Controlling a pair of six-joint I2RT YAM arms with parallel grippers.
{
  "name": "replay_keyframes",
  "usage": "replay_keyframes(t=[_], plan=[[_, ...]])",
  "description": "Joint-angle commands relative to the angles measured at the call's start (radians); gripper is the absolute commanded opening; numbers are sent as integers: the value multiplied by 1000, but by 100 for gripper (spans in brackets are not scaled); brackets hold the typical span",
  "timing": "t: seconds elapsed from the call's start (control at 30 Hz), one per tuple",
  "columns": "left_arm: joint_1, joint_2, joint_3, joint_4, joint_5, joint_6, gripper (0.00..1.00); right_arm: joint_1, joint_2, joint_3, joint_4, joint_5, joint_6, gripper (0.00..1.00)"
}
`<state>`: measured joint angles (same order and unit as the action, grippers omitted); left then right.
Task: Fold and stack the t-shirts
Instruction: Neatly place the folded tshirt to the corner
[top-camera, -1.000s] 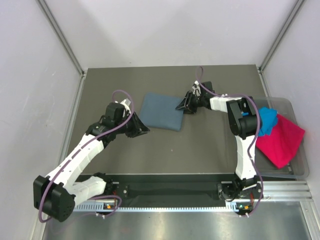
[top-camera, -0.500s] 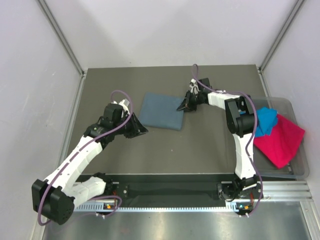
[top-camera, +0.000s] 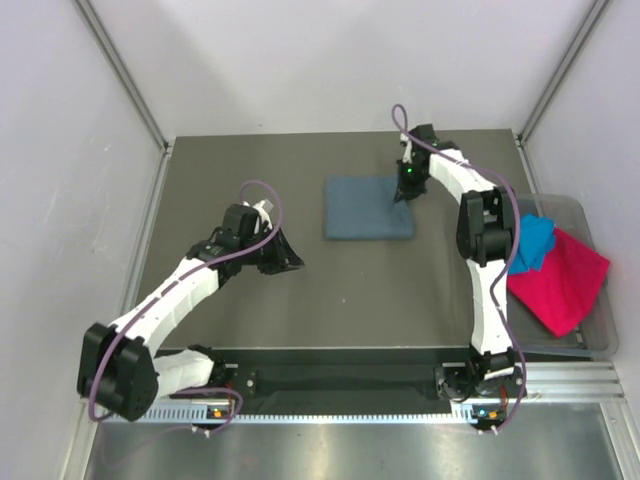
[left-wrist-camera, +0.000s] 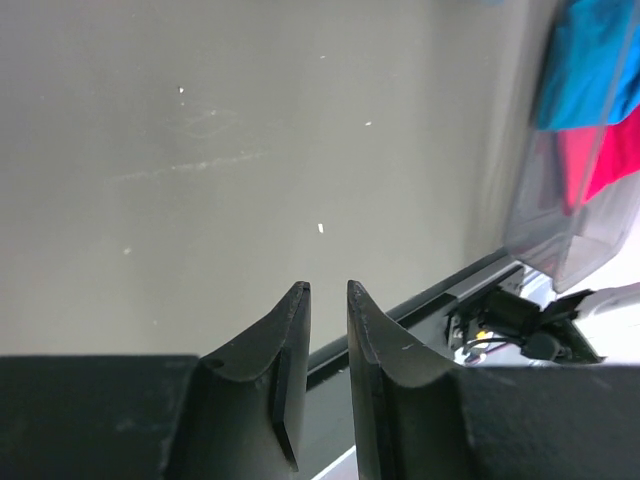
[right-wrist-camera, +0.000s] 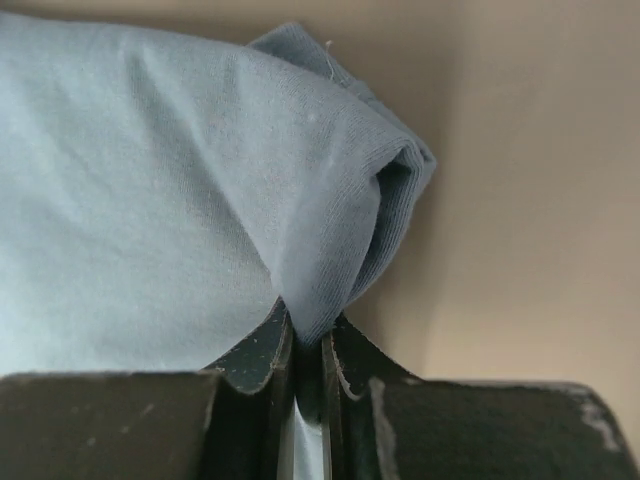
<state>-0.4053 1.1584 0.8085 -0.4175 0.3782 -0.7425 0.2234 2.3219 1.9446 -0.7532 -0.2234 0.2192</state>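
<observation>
The slate-blue t-shirt (top-camera: 366, 209) lies folded into a rectangle at the middle of the table. My right gripper (top-camera: 404, 192) is shut on its far right corner. In the right wrist view the cloth (right-wrist-camera: 160, 190) bunches into a fold pinched at the right gripper (right-wrist-camera: 308, 338). My left gripper (top-camera: 291, 262) hovers left of the shirt and apart from it. In the left wrist view the left gripper (left-wrist-camera: 328, 290) shows a narrow gap with nothing between the jaws. The turquoise t-shirt (top-camera: 531, 243) and the magenta t-shirt (top-camera: 563, 281) lie crumpled at the right.
A clear plastic tub (top-camera: 597, 338) at the table's right edge holds the turquoise and magenta shirts, also seen as tub (left-wrist-camera: 560, 235) in the left wrist view. A black rail (top-camera: 340, 378) runs along the near edge. White walls and metal posts enclose the table.
The right gripper shut on the slate-blue shirt's corner and pulled it right and farther back, squaring it up. The left arm shifted slightly right.
</observation>
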Motion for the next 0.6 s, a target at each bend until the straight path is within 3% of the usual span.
replay_keyframes(t=[0.0, 0.23, 0.57], plan=[[5, 52, -14, 127, 45, 40, 26, -97, 48, 125, -84, 219, -128, 0], [6, 178, -17, 163, 128, 37, 24, -151, 149, 342, -54, 376, -260, 0], [8, 256, 17, 134, 136, 74, 23, -174, 142, 291, 216, 673, -602, 0]])
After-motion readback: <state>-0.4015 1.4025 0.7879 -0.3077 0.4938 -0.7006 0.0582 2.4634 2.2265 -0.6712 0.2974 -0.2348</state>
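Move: The far right corner of the table, where the folded tshirt is going, lies about 22 cm ahead of the right gripper, 34 cm to its right and 3 cm below. The tshirt it already pinches has its middle some 9 cm to the gripper's left and 4 cm back. The bin's middle is about 41 cm right and 26 cm back, with the blue cloth in it 38 cm right and 15 cm back. From the left gripper that corner is roughly 47 cm ahead, 63 cm right and 14 cm below. Keep the right gripper shut on the tshirt near its right edge and draw it swiftly right, about 19 cm, and forward some 10 cm, towards the far right corner. Rise a little late on, rolling the hand some 40 degrees so its left side drops and the fingertips swing rightward. Meanwhile sink the empty left gripper about 6 cm over bare table. ##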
